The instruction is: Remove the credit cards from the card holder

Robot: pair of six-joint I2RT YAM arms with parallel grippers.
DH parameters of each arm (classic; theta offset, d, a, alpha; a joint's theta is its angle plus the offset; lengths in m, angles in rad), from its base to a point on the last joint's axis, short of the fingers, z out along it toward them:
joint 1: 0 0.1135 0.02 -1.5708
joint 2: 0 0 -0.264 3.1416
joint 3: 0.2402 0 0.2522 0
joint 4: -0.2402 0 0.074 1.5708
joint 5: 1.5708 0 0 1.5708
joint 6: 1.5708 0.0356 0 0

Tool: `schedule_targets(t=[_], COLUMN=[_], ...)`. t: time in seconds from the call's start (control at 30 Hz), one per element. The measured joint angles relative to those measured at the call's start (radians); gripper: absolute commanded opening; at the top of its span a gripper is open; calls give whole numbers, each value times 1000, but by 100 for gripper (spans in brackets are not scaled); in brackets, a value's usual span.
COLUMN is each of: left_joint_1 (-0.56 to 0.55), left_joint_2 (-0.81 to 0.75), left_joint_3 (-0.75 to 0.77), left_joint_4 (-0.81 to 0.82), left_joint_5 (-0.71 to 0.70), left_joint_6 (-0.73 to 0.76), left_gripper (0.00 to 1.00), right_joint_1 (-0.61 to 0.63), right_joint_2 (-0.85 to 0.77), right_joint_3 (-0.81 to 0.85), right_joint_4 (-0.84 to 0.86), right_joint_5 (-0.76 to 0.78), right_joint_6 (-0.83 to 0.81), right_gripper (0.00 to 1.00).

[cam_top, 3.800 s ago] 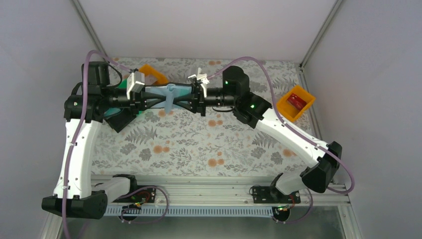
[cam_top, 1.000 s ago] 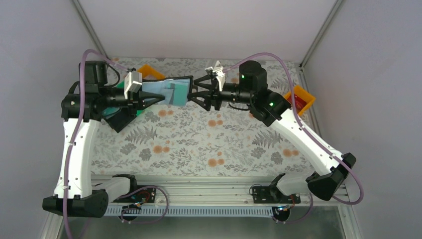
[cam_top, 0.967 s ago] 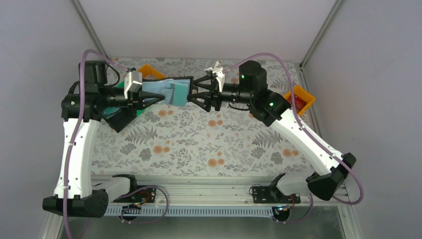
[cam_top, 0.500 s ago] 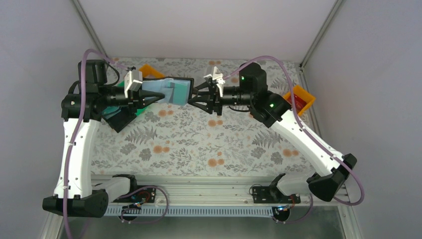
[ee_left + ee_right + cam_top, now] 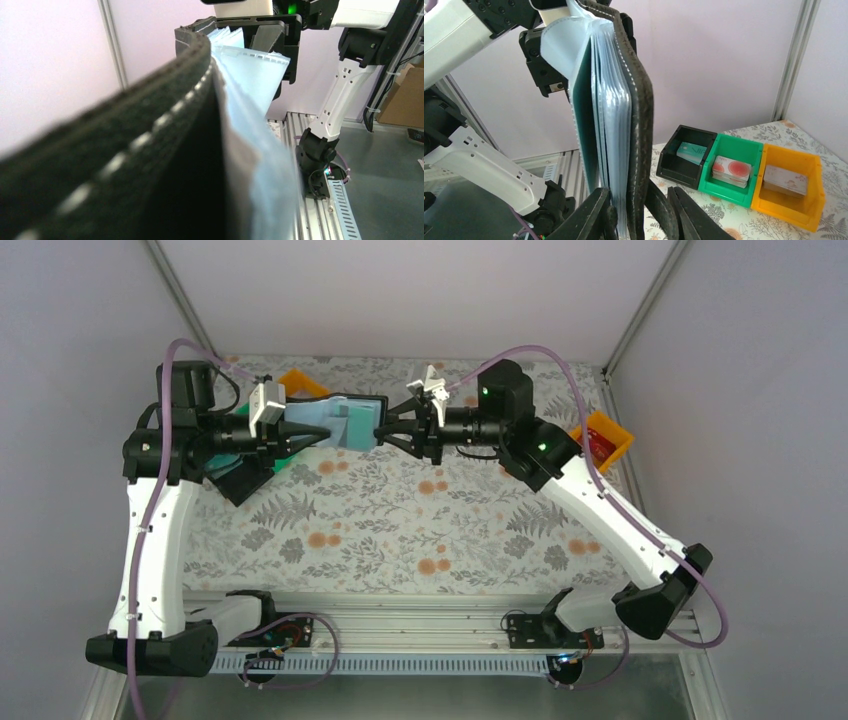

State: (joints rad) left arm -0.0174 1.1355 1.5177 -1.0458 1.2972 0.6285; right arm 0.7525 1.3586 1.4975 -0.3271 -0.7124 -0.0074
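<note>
The card holder (image 5: 340, 425) hangs open in the air at the back of the table, black cover out, pale blue sleeves inside. My left gripper (image 5: 308, 432) is shut on its left half; in the left wrist view the card holder (image 5: 190, 125) fills the frame and hides the fingers. A teal credit card (image 5: 581, 115) stands in the outermost sleeve. My right gripper (image 5: 639, 192) straddles the free edge, its jaws still part open. From above, my right gripper (image 5: 383, 432) meets the holder's right edge.
A row of bins sits under the holder: black bin (image 5: 674, 165) with a teal card, green bin (image 5: 744, 147) with red-and-white cards, orange bin (image 5: 809, 200) with a grey card. Another orange bin (image 5: 612, 432) at the right edge holds a red card (image 5: 600, 447).
My right gripper has slid right to the holder's free edge and its jaws have stayed part open around it. The left arm has kept the holder still.
</note>
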Motion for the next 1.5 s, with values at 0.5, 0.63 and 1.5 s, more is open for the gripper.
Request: schedule_targets(t=[0.5, 0.63, 1.5], left_joint_1=[12, 15, 8], left_joint_2=[-6, -5, 3], left_joint_3=[-5, -11, -73], left_joint_4=[-4, 0, 130], left_joint_5=[12, -3, -125], left_joint_6=[14, 7, -135], left_gripper=[2, 2, 2], right_joint_1=[11, 28, 53], right_joint_2=[55, 56, 175], right_joint_3=[72, 79, 124], right_joint_4=[-13, -14, 3], right_joint_5=[2, -10, 88], right_joint_6=[25, 23, 145], right_gripper=[57, 58, 62])
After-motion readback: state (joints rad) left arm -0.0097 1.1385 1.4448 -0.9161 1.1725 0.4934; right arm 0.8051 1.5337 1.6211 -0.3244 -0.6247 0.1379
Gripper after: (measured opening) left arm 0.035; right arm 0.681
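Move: The right hand has its part-open fingers around the free end of the holder: the teal-filled card sleeve lies about 3 cm to its left and level with it in height. The left hand still grips the holder's other end, with that sleeve some 5 cm to its right. From the right hand, the green bin stands about 26 cm ahead, 30 cm left; the orange bin about 34 cm ahead, 24 cm left; both roughly 40 cm below. Leftward along the sleeves towards the gripping left hand, the right hand travels about 4.5 cm, rising slightly first, then going forward and down while its fingers spread wide and tip downward; the near finger seems to push the teal sleeve aside. The left hand keeps its grip, carrying the holder about 3 cm forward and a little down, turning slightly counter-clockwise. ##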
